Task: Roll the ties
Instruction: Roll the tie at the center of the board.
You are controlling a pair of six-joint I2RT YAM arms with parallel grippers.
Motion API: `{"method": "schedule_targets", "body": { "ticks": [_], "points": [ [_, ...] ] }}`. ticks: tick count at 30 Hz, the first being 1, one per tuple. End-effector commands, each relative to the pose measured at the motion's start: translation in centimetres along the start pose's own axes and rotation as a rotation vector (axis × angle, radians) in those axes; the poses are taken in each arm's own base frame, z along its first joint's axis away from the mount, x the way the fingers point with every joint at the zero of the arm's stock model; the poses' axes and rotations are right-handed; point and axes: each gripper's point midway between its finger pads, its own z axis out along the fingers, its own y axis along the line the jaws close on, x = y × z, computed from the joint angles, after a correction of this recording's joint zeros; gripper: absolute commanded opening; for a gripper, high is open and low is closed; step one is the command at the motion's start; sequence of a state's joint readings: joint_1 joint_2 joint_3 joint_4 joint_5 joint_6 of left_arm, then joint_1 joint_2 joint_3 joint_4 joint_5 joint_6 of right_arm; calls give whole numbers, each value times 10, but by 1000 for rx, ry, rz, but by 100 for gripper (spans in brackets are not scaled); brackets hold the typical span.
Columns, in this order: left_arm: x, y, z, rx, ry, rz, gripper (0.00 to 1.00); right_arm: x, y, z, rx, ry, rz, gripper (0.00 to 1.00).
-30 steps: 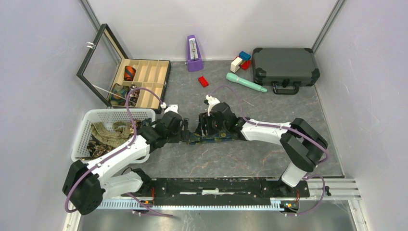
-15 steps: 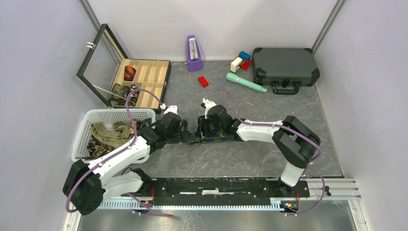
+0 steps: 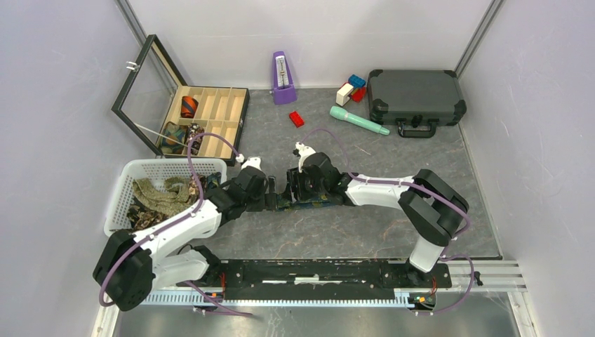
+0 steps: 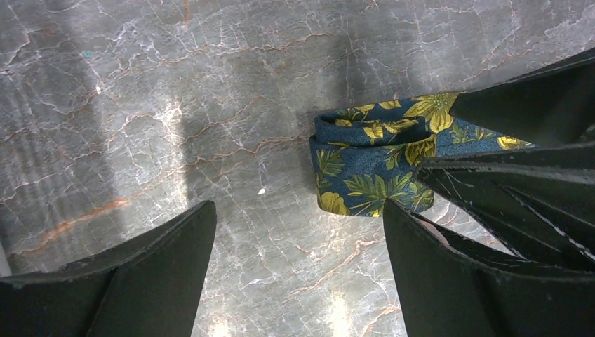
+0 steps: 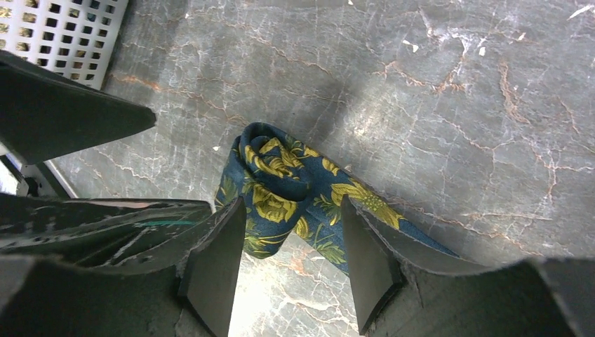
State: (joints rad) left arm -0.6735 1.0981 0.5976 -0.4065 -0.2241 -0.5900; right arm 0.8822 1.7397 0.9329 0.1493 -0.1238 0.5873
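Note:
A navy tie (image 3: pixel 313 204) with yellow-green flowers lies on the table's middle, its left end wound into a small roll (image 5: pixel 270 179). My right gripper (image 5: pixel 292 203) is open and straddles that roll; one finger touches its edge, the other rests over the flat strip. My left gripper (image 4: pixel 296 210) stands wide open just left of the roll (image 4: pixel 368 168), one finger over the roll's edge. In the top view the two grippers (image 3: pixel 270 199) (image 3: pixel 295 191) face each other. More loose ties (image 3: pixel 158 195) fill the white basket (image 3: pixel 175 163). Rolled ties (image 3: pixel 189 107) sit in the wooden box.
The open wooden compartment box (image 3: pixel 221 116) stands at the back left. Along the back are a purple metronome (image 3: pixel 283 77), a red block (image 3: pixel 297 119), a teal tool (image 3: pixel 358 120), coloured blocks (image 3: pixel 351 89) and a dark case (image 3: pixel 415 97).
My right arm has shifted slightly left, its elbow folding in, with the gripper staying over the tie's rolled end. The left gripper has hardly moved and stays open.

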Motion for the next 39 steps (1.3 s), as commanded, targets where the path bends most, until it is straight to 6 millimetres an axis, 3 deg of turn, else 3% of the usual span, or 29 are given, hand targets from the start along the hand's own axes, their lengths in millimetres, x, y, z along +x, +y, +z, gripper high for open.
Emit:
{"method": "schedule_targets", "body": {
  "ticks": [1, 9, 19, 28, 39],
  "points": [
    [-6, -9, 7, 36, -21, -29, 93, -27, 24, -12, -63, -81, -10, 59],
    [-4, -12, 15, 38, -8, -27, 92, -17, 22, -3, -66, -56, -5, 53],
    [-6, -9, 9, 32, -22, -30, 92, -3, 11, 7, -42, -29, -8, 40],
    [-7, -10, 8, 50, -43, -44, 92, 7, -5, 9, 6, -20, -22, 36],
    [-16, -31, 9, 210, -83, -84, 93, 19, -33, 9, 54, -2, -28, 31]
  ]
}}
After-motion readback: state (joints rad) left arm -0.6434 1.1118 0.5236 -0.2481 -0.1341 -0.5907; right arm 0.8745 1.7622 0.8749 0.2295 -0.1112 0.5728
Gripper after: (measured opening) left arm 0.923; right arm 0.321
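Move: The rolled part of the tie lies just under the open right fingers, its middle about 2 cm back, 2 cm to the left and 3 cm below that hand. From the left hand the same roll is roughly 5 cm to the right, 1 cm ahead and 3 cm lower. The white basket stands some 26 cm to the left of the left hand and 1 cm back; the red block lies about 20 cm ahead of the right hand and 1 cm to its right. The right hand lifts about 1 cm while easing slightly left, then sinks nearly 3 cm from that height and drifts about 1.5 cm back to the right, its fingers narrowing from over half open until they pinch the cloth at the roll's right end, where it meets the flat tail. The wide-open left hand lowers and edges right, about 1 cm each way, bringing its right finger close to the roll's near edge, and tilts its left side down about 5 degrees at the very end. ##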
